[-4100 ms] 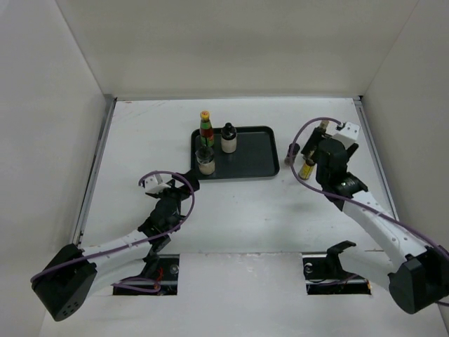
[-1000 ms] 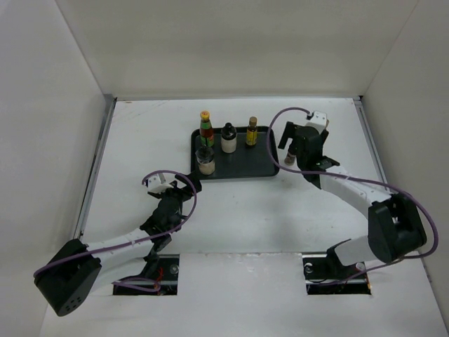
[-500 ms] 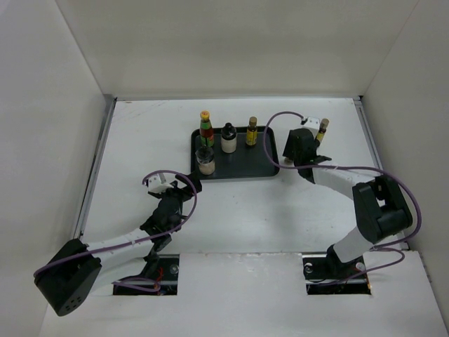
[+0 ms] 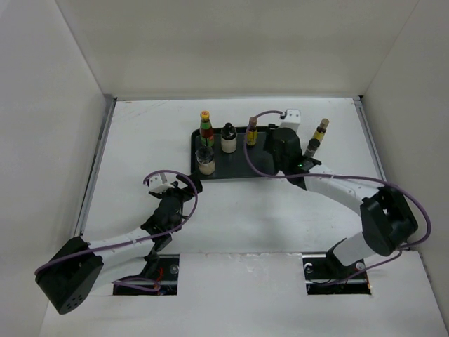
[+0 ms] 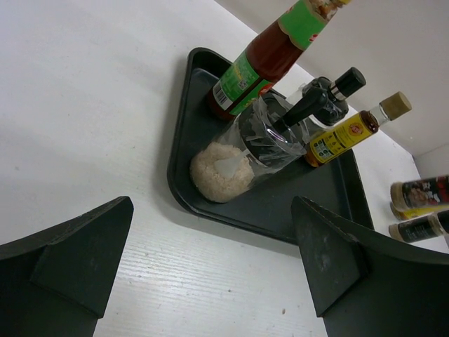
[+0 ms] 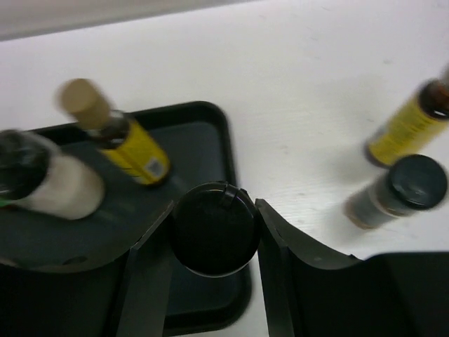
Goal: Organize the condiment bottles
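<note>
A black tray (image 4: 233,166) holds a red-green bottle with a yellow cap (image 4: 205,128), a white bottle with a black cap (image 4: 229,139), a slim yellow bottle (image 4: 251,132) and a short clear jar (image 4: 205,161). My right gripper (image 6: 215,232) is shut on a black-capped bottle (image 6: 215,228), held upright over the tray's right end (image 6: 226,144); in the top view the right gripper (image 4: 283,154) hides it. Right of the tray stand a yellow bottle (image 4: 320,129) and a small dark bottle (image 4: 311,147). My left gripper (image 5: 210,270) is open above the table, short of the tray's near left corner (image 5: 184,193).
White walls close in the table on three sides. The right arm's purple cable (image 4: 247,151) loops over the tray around the yellow bottle. The two loose bottles (image 6: 396,189) stand close together near the right wall.
My right gripper has shut on the black-capped bottle and carried it left, from the table beside the tray to above the tray's right end. The left arm has not moved.
</note>
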{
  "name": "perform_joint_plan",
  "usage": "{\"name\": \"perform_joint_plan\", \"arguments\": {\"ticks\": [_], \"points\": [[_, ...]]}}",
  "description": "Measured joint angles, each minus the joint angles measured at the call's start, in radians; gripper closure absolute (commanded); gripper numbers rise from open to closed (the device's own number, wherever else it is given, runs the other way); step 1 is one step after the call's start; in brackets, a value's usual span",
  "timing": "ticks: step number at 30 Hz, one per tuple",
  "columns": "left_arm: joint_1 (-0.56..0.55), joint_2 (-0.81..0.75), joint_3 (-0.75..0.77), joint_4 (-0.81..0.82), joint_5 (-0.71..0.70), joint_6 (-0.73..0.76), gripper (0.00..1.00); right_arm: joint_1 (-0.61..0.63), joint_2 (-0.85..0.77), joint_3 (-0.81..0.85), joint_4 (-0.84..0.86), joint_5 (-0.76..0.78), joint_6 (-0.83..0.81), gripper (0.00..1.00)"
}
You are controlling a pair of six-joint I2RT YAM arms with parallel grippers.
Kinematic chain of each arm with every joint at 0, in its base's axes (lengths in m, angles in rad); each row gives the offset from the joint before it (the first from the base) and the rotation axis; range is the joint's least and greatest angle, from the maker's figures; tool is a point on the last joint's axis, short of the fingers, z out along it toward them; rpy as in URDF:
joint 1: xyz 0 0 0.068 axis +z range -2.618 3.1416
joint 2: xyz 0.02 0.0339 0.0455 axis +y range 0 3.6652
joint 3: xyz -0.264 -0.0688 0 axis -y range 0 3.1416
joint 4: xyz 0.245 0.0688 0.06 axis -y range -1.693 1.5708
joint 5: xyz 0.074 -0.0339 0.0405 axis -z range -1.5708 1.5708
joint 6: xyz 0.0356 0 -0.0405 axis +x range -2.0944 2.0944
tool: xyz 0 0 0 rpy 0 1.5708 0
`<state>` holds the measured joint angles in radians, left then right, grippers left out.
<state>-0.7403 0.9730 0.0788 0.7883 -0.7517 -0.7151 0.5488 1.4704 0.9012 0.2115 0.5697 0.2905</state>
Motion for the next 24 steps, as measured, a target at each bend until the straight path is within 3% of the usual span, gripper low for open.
{"name": "perform_joint_plan", "arguments": {"ticks": [9, 18, 22, 24], "points": [[0.0, -0.003, 0.0, 0.002, 0.001, 0.0, 0.0, 0.223, 0.254, 0.267, 0.028, -0.045, 0.006, 0.53], [0.0, -0.02, 0.0, 0.006, 0.0, 0.0, 0.0, 0.279, 0.43, 0.34, 0.002, -0.07, 0.028, 0.52], [0.0, -0.02, 0.0, 0.008, 0.0, 0.0, 0.0, 0.28, 0.455, 0.34, -0.019, -0.071, 0.045, 0.48], [0.001, -0.019, 0.0, 0.009, 0.0, 0.0, 0.0, 0.282, 0.455, 0.34, -0.02, -0.072, 0.054, 0.38]]}}
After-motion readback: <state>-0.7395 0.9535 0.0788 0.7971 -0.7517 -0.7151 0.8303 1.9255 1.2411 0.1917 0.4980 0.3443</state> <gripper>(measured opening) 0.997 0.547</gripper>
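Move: The right hand, over the tray's right end, already holds the seasoning jar; the empty spot for it at the tray's near side lies about 19 cm left, level fore-and-aft and some 9 cm lower. The rice jar stands 7 cm left of that spot, the black-topped bottle 6 cm beyond it, and the yellow-label bottle about 8 cm ahead and 10 cm left of the hand. From the left hand the spot is some 11 cm ahead, 17 cm right. Leftward in one quick sweep of about 19 cm, the right hand carries the seasoning jar in front of the yellow-label bottle, rising slightly at first, then sinking about 8 cm to set the jar beside the rice jar. The wrist swings some 20 degrees counter-clockwise and tips down slightly; the fingers stay closed on the jar, their squeeze easing only at the very end. ##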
